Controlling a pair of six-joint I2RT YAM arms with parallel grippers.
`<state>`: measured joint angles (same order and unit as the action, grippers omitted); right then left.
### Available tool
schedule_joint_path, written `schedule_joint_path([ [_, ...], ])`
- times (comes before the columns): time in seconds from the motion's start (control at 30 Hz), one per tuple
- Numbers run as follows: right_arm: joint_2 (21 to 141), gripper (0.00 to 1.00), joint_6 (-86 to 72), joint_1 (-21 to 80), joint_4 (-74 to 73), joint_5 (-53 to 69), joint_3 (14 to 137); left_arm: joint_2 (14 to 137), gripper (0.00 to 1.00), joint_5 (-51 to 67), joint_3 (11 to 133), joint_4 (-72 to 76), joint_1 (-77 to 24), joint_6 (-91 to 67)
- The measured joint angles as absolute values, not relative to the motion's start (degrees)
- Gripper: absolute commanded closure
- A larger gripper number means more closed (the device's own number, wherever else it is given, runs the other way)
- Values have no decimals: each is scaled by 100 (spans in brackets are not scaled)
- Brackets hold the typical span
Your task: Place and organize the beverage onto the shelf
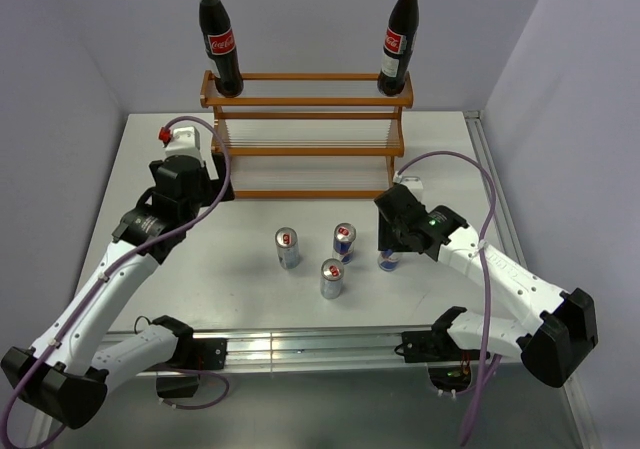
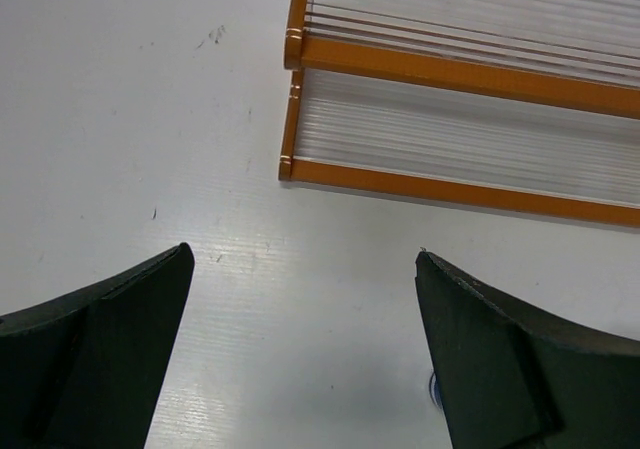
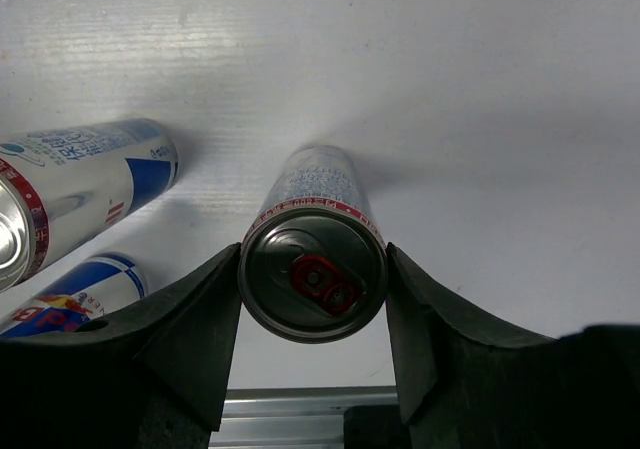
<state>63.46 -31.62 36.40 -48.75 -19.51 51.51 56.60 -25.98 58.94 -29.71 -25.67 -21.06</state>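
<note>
Two dark cola bottles stand at the left and right ends of the top tier of the wooden shelf. Three slim blue-and-silver cans stand on the table in front of it. A further can stands upright on the table between the fingers of my right gripper, which touch it on both sides. In the top view this gripper covers most of that can. My left gripper hangs open and empty over bare table by the shelf's lower left corner.
Two neighbouring cans stand just left of the gripped one. A metal rail runs along the table's near edge. Grey walls close in behind and beside the shelf. The left arm's body sits close to the shelf's left end.
</note>
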Motion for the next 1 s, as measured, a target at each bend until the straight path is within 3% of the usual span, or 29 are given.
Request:
schedule_joint_path([
  [0.23,6353,100,-3035,3640,-5507,-1990,5671,5846,1,-2180,6420,-3168,-2744,-2102],
  [0.5,6355,100,-2744,3640,-6119,-2051,7306,6139,0,-2073,6864,-2877,-4086,-2327],
  [1.0,7290,100,-2163,4274,-7483,-2169,10388,5771,0,-1468,4698,646,-6512,-574],
])
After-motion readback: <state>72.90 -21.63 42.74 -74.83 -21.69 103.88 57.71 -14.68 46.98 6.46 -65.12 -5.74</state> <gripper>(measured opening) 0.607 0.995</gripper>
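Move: The right fingers are already shut on the right-hand Red Bull can, standing on the table. From that hand the shelf's middle is about 27 cm ahead, 21 cm left and slightly higher; the middle can stands 12 cm left and 2 cm ahead, the front can 15 cm left and 6 cm back. From the open left hand the middle can lies some 27 cm right, 7 cm back and 17 cm down, the left can 15 cm right and 9 cm back, the front can 25 cm right and 16 cm back. Keeping its pinch on the Red Bull can, the right hand lifts it off the table, almost straight up by some 22 cm, tilting its fingers outward about 15 degrees and swinging slightly left late on. The left hand, fingers wide open, sweeps right about 24 cm and back 11 cm over the cans towards the middle can, turning clockwise roughly 55 degrees; it touches nothing. ##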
